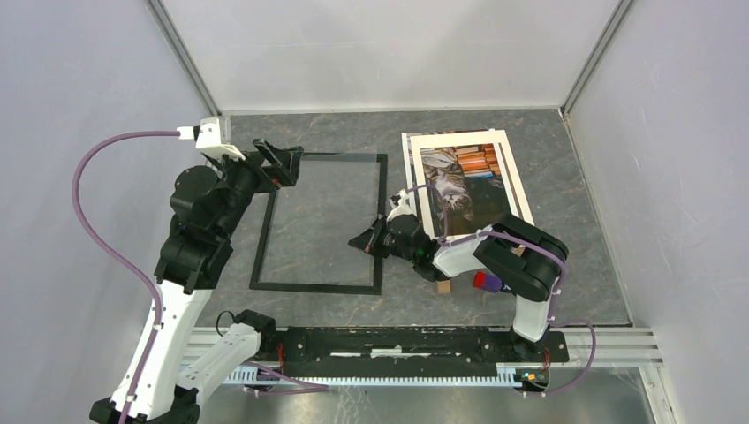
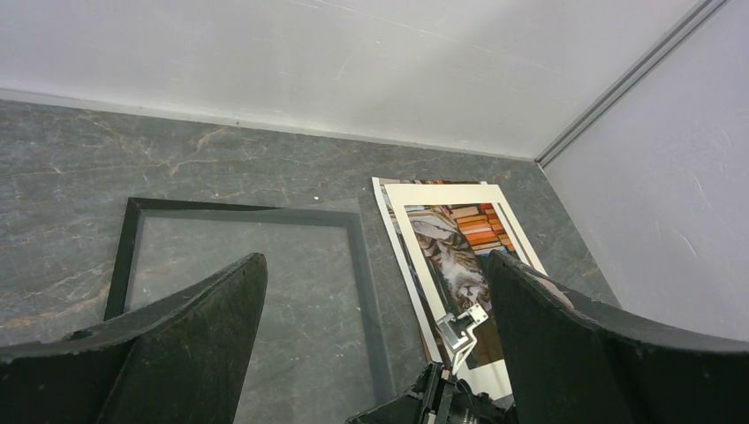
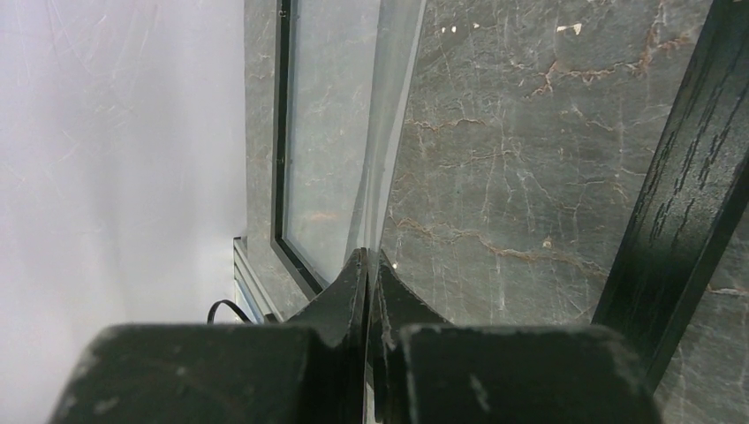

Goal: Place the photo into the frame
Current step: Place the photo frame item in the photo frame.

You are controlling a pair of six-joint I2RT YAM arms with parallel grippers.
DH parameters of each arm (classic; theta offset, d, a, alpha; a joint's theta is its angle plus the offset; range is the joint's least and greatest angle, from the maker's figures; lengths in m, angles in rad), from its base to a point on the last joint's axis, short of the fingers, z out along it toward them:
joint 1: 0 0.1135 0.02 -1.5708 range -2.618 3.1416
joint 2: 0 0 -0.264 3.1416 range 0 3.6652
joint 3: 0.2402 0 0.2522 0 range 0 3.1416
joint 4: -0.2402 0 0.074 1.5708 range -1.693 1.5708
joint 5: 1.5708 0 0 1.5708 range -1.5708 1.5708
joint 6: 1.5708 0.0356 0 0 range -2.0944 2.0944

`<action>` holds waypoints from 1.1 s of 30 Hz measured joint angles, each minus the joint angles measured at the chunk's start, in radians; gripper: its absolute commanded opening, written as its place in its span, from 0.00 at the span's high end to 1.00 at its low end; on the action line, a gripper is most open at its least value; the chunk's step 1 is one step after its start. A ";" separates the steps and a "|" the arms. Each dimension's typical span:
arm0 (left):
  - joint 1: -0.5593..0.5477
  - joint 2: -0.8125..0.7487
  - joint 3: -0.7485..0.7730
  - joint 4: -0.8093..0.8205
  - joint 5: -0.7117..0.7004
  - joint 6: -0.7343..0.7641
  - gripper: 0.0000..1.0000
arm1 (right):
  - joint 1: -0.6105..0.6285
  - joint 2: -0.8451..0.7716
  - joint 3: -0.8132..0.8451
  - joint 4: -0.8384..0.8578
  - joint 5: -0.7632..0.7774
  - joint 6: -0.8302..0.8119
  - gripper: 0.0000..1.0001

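Note:
The thin black frame (image 1: 313,287) (image 2: 124,256) (image 3: 680,194) lies flat on the grey table, left of centre. My right gripper (image 1: 364,240) (image 3: 369,256) is shut on the edge of a clear pane (image 1: 331,212) (image 2: 256,265) (image 3: 336,132) by the frame's right bar. The pane is tilted up from the frame. The photo (image 1: 455,181) (image 2: 450,247), a cat among books, lies to the right under a white mat (image 1: 459,137). My left gripper (image 1: 281,159) (image 2: 375,265) hangs open and empty over the frame's far left corner.
Grey walls with metal corner posts enclose the table on three sides. A bit of brown board (image 1: 443,285) shows under the right arm, near the mat's near end. The arms' mounting rail (image 1: 397,344) runs along the near edge.

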 measured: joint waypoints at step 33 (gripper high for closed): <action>0.002 0.002 -0.016 0.029 0.027 -0.001 0.00 | 0.000 0.052 0.032 0.013 -0.053 -0.019 0.47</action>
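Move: Inside the frame's right bar, the right hand still pinches the clear sheet by its right edge. The middle of the frame lies about 7 cm ahead, 7 cm to the left and 5 cm below. The matted photo stands some 17 cm ahead and 27 cm right, the wooden block about 10 cm back and 21 cm right. From the idle left hand, the frame's middle is roughly 5 cm ahead, 8 cm right and 38 cm down. Opening its fingers in two stages, from shut to a bit under half open, the right hand lets go of the clear sheet's right edge above the frame's opening. It eases only about 1 cm left, inward from the right bar, then sinks about 1 cm as the fingers spread wider on either side of the sheet. ##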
